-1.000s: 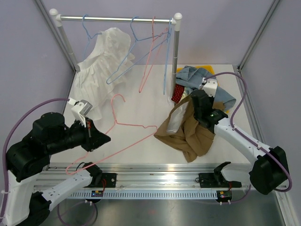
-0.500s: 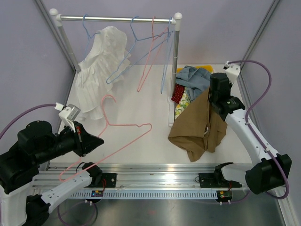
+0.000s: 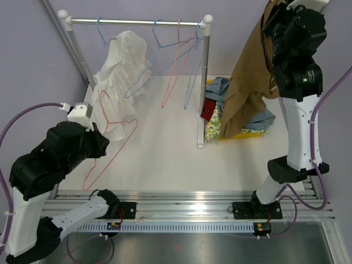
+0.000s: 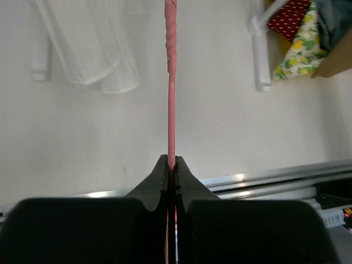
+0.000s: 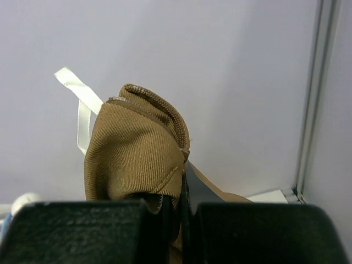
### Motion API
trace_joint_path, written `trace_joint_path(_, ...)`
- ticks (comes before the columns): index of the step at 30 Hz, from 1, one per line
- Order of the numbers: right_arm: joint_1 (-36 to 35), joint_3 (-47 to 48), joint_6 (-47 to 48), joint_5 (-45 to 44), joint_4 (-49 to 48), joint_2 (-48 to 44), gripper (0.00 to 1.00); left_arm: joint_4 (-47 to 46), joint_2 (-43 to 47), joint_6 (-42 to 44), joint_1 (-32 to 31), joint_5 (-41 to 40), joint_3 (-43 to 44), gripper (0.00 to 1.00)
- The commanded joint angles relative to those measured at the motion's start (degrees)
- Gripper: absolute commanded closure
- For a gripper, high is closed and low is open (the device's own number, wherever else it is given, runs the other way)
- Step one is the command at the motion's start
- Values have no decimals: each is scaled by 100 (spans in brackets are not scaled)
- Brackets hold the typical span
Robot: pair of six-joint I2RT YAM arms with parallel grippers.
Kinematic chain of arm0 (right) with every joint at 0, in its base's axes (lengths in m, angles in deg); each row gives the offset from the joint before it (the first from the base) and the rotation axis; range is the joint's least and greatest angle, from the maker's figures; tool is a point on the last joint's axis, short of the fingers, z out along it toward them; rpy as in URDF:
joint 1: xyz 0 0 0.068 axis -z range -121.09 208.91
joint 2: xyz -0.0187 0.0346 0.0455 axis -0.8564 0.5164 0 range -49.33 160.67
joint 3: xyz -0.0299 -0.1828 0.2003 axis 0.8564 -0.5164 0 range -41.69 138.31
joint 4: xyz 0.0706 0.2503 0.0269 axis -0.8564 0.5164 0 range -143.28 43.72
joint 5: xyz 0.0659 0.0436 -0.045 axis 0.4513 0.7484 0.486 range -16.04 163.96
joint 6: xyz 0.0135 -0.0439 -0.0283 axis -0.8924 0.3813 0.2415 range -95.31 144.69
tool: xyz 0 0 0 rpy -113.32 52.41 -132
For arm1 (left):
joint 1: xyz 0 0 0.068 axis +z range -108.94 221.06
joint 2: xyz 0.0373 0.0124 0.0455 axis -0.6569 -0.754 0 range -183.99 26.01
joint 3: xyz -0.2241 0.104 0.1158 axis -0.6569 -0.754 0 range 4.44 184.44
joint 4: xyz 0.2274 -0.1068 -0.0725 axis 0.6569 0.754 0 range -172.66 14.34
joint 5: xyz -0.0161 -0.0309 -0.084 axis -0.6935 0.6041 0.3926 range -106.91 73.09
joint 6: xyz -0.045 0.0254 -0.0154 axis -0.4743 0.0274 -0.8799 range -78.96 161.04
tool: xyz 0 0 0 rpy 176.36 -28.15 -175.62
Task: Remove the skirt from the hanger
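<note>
The brown skirt [image 3: 247,77] hangs free in the air at the back right, its lower end over the clothes pile. My right gripper [image 3: 273,12] is raised high and shut on the skirt's top edge [image 5: 132,148]; in the right wrist view the gripper [image 5: 180,184] has fabric bunched over its jaws and a white loop sticking out. The pink wire hanger [image 3: 133,124] is bare, off the skirt, and held at the left above the table. My left gripper [image 4: 171,165] is shut on the hanger's wire [image 4: 171,99].
A clothes rack with a metal rail [image 3: 135,22] and post [image 3: 204,82] stands at the back. A white garment [image 3: 118,71] and several empty blue and pink hangers [image 3: 176,60] hang on it. A pile of clothes [image 3: 220,104] lies right of the post.
My right arm lifted the skirt from the table up high at the back right. My left arm pulled the pink hanger left, clear of the skirt, and tilted it more upright.
</note>
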Motion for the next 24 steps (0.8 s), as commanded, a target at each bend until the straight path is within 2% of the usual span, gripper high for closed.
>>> trace_joint_path(1,19,1015,372,566,252,819,100,468,-332,170,-14,-1137,223,100)
trace_joint_path(2,19,974,372,611,244,959,100,433,-394,214,-14,-1244,258,100)
trace_joint_path(5,18,-209,232,471,-149,743,100,213,-667,381,-22,-1631,338,100)
trace_joint_path(6,10,-1249,171,471,-343,584,100,-5,-754,443,-14,-1762,303,100)
trace_joint_path(8,10,-2370,-119,637,-1002,42,100,-165,-886,592,-14,-1938,311,100)
trace_joint_path(9,18,-3428,-233,707,-1204,-162,100,-270,-948,662,-14,-2096,381,100)
trace_joint_path(10,19,-3900,-504,812,-1485,-330,98,-332,-1096,706,4,-2141,416,100)
trace_joint_path(12,10,-5022,-743,997,-1628,-752,68,-613,-1211,908,39,-2106,513,100)
trace_joint_path(13,18,-5343,-996,1207,-1689,-866,46,-718,-1351,970,91,-2054,626,100)
trace_joint_path(14,19,-5650,-1103,1339,-1742,-1076,8,-902,-1422,1049,135,-1984,715,100)
trace_joint_path(15,19,-6202,-1183,1480,-1795,-1183,1,-982,-1519,1189,188,-1809,802,100)
trace_joint_path(19,10,-7278,-1657,1858,-1892,-1684,1,-1378,-1906,1532,504,-1167,1294,100)
trace_joint_path(23,19,-8148,-1956,2201,-1936,-2394,1,-1938,-2336,2007,566,-727,1708,100)
trace_joint_path(24,10,-8480,-2000,2263,-1962,-2510,0,-2097,-2389,2164,618,-317,1691,100)
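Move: The right hand holds the brown skirt high: the heap of clothes in the yellow basket lies about 11 cm ahead, 1 cm left and 55 cm below, and the rack's right post some 15 cm left and 16 cm ahead, its middle 38 cm down. From the left hand, gripping the empty pink hanger, the rail stretch straight ahead is roughly 42 cm out and 10 cm up; the white garment hangs 36 cm ahead, 2 cm right and 12 cm lower. Fling the brown skirt with the right hand: swing forward about 8 cm, then whip steeply down some 40 cm towards the heap, tipping the fingers down about 45 degrees. Open wide on the way down and let go of the skirt, then draw back. Meanwhile carry the still-gripped pink hanger forward with the left towards the rail, rising late and rolling the hand's left side up. ##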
